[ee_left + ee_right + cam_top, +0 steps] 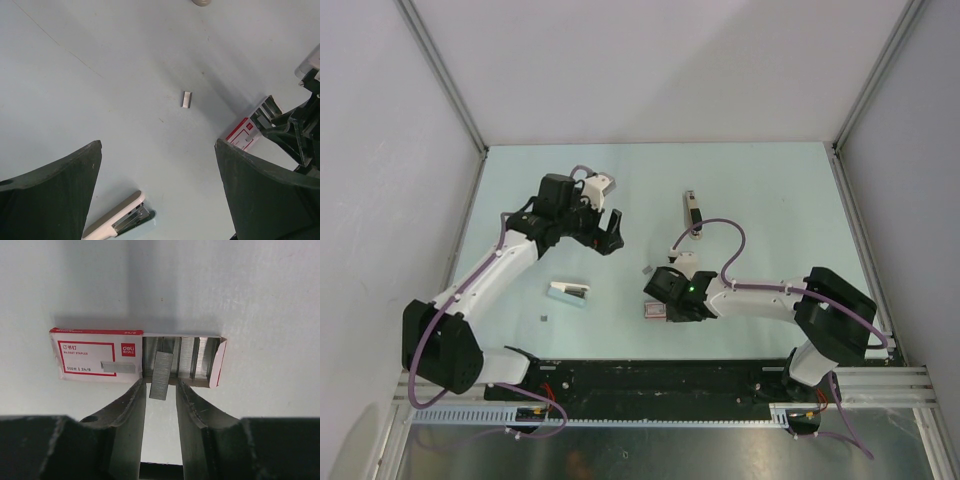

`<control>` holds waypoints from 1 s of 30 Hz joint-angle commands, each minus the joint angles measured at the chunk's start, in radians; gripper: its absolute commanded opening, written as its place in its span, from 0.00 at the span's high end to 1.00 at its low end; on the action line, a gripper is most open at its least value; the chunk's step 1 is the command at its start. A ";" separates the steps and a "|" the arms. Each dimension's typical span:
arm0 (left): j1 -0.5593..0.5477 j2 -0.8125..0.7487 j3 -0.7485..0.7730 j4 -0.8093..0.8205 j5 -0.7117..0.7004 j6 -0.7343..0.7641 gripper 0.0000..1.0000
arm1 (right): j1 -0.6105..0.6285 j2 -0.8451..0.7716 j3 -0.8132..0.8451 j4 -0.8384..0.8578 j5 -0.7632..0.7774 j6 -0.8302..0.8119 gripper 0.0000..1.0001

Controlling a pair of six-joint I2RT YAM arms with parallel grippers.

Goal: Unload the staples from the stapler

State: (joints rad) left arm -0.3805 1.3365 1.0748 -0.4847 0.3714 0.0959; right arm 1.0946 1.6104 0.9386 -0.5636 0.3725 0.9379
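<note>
A slim dark bar with a pale end lies on the table at the back centre, away from both grippers. A short ridged grey strip of staples (161, 375) lies slanted on the open end of a red and white staple box (95, 357), between the tips of my right gripper (159, 382). The jaws stand slightly wider than the strip and do not seem to touch it. Another small staple block (186, 99) lies on the table. My left gripper (158, 145) is wide open and empty above the table.
A white and teal stapler (570, 292) lies left of centre and also shows in the left wrist view (117, 220). The staple box (653, 313) sits under my right gripper (662, 298). A tiny grey bit (544, 318) lies near the front left. Walls enclose the table.
</note>
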 commanded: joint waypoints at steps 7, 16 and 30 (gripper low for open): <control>0.003 -0.054 -0.015 -0.004 0.037 0.031 0.01 | 0.016 -0.076 0.033 -0.005 0.042 0.008 0.65; 0.002 -0.053 -0.014 -0.004 0.038 0.031 0.00 | 0.035 -0.202 0.034 -0.086 0.073 0.016 0.89; 0.003 -0.049 -0.011 -0.006 0.042 0.038 0.01 | 0.038 -0.177 -0.046 -0.043 -0.062 -0.013 1.00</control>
State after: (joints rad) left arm -0.3805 1.3144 1.0588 -0.4900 0.3748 0.0967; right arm 1.1408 1.4292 0.9058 -0.6258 0.3386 0.9390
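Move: The grey staple strip, already let go, lies across the pulled-out tray between the right hand's parted fingertips, roughly 1 cm ahead and 1 cm below. The staple box's middle is about 1 cm to the left, 2 cm ahead and 2 cm down; a second strip on its lid sits some 3 cm left, 1 cm ahead and 1 cm down. From the left hand, the first strip lies about 13 cm back, 13 cm right and 15 cm down. The staple strip is left on the box tray as the right hand's still-parted fingers lift straight up around it by some 5 cm, closing fully on nothing as they rise. The shut fingers then draw back about 2.5 cm towards the base, sinking 1.5 cm, clear of the box's near edge. ##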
